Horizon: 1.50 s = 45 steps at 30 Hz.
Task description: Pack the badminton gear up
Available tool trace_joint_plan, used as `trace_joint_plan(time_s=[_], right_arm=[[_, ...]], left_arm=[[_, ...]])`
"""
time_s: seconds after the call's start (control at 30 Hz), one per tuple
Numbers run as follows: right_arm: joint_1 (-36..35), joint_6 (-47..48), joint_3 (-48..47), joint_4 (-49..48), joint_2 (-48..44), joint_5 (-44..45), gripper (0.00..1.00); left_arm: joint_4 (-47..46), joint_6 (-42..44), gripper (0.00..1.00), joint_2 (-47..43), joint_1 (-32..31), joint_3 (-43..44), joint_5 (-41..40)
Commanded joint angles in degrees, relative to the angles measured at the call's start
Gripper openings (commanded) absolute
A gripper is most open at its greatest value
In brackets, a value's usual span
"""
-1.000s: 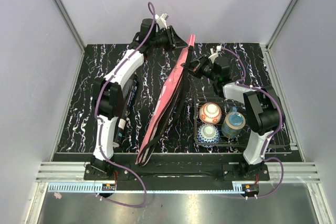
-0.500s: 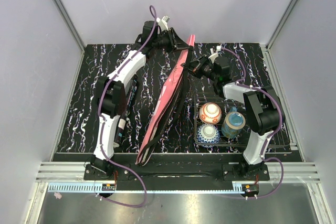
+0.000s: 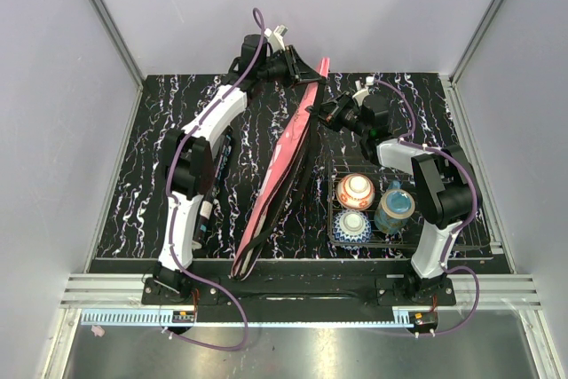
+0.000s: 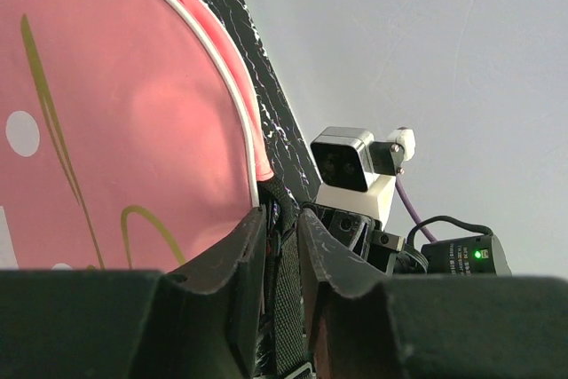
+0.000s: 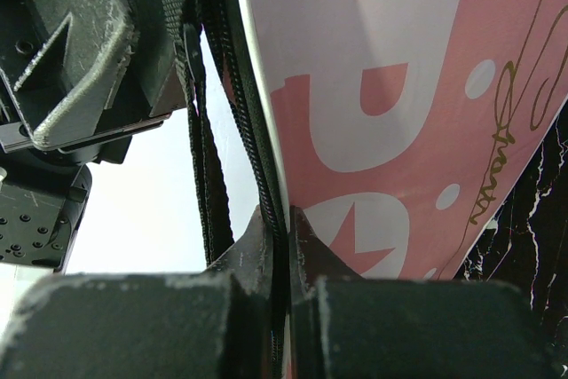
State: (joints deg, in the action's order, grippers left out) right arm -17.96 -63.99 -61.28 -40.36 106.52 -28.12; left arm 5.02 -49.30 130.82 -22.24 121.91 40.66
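The long pink racket cover (image 3: 282,164) stands on its long edge, running from the table's front up to the back. My left gripper (image 3: 308,72) is at the cover's far top end. In the left wrist view the left gripper (image 4: 280,216) is closing on the cover's black webbing strap (image 4: 286,301), with the pink face (image 4: 133,113) to its left. My right gripper (image 3: 325,114) meets the cover from the right. In its own view the right gripper (image 5: 286,212) is shut on the black zip edge (image 5: 257,148) of the cover (image 5: 382,86). A long black tube (image 3: 223,155) lies partly hidden by the left arm.
A black wire basket (image 3: 411,239) at the front right holds two patterned bowls (image 3: 357,190) (image 3: 353,227) and a cup (image 3: 395,208). The right arm's elbow hangs over the basket. Grey walls close in the back and both sides of the dark marbled table (image 3: 142,175).
The left wrist has shifted slightly back and to the right at the cover's top end, and its jaws have narrowed a little on the strap. The right arm and the cover have stayed still.
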Motion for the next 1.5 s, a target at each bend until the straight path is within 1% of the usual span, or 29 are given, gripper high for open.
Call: trace_joint_plan(time_s=[0.0,0.23,0.4,0.5,0.53,0.67,0.83,0.93,0.97,1.0,1.03,1.07,1.23,1.3,1.37,1.43,1.47], right_arm=[[0.0,-1.0,-3.2,-4.6,-1.6,-2.5,0.0],[0.0,-1.1,-3.4,-4.7,-1.7,-2.6,0.0],[0.0,-1.1,-3.3,-4.6,-1.7,-2.6,0.0],[0.0,-1.1,-3.4,-4.5,-1.7,-2.6,0.0],[0.0,-1.1,-3.5,-4.5,-1.6,-2.6,0.0],[0.0,-1.4,-3.8,-4.1,-1.6,-2.3,0.0],[0.0,-1.8,-4.2,-3.0,-1.7,-0.2,0.0],[0.1,-2.1,-3.9,-2.7,-2.2,2.1,0.0],[0.1,-2.3,-3.8,-2.7,-2.4,3.4,0.0],[0.1,-2.4,-3.7,-2.8,-2.4,3.9,0.0],[0.1,-2.5,-3.8,-2.9,-2.3,4.1,0.0],[0.0,-2.5,-3.9,-2.9,-2.2,4.6,0.0],[0.2,-2.0,-3.9,-3.2,-2.2,4.0,0.0],[0.1,-0.4,-3.2,-2.5,-3.0,3.7,0.0],[0.1,0.5,-2.2,-1.2,-4.6,4.0,0.0],[0.1,1.5,-1.6,0.9,-6.0,2.9,0.0],[0.1,3.9,-1.7,3.2,-6.8,1.9,0.04]], left_arm=[[-2.5,0.0,0.24,0.6,-0.1,2.6,2.1],[-3.2,-0.4,0.2,0.9,0.0,1.9,2.5],[-3.4,-0.9,0.18,1.5,-0.2,3.2,2.6],[-3.0,-1.0,0.15,1.9,-0.3,4.0,2.8],[-3.0,-1.0,0.09,1.9,-0.3,4.0,2.8],[-2.6,-0.6,0.0,1.6,-0.5,4.0,2.9],[2.3,2.7,0.0,-1.3,-1.0,2.9,2.3],[3.8,5.1,0.0,-6.4,-1.1,-4.0,1.3],[4.2,5.8,0.0,-9.2,-1.1,-8.5,0.9],[4.1,6.7,0.0,-10.8,-1.2,-11.0,0.3],[3.5,6.8,0.0,-12.2,-1.1,-13.4,0.2],[2.0,6.8,0.0,-14.9,-1.1,-17.9,0.6],[-0.4,8.0,0.0,-21.5,-1.6,-27.5,1.0],[0.0,9.0,0.0,-22.9,-1.5,-28.3,0.5],[3.0,10.2,0.0,-22.1,-1.5,-26.6,0.0],[3.2,9.8,0.0,-21.6,-1.5,-25.9,0.6],[2.7,9.7,0.0,-21.7,-1.5,-25.9,0.5]])
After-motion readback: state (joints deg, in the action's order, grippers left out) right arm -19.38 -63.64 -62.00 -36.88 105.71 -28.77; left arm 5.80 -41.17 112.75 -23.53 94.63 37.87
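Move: The zip pull on the badminton bag's upper edge is between the left fingers, or within a centimetre just below them. The bag's far tip is about 6 cm ahead and 2 cm right of the left hand, roughly level. The spot where the right hand already grips the zip edge is some 7 cm back, 2 cm left and 5 cm lower. From the right hand, the pull lies about 7 cm ahead, 2 cm right and 5 cm above. The left fingers pinch shut on the zip pull, sinking about a centimetre as they close, then draw it back along the bag's edge right up to the right fingers. That pull runs roughly 8 cm back, with some 3 cm to the left and a little down, the wrist rolling slightly. The right hand keeps its pinch on the edge and gives a bit over a centimetre back and left. ##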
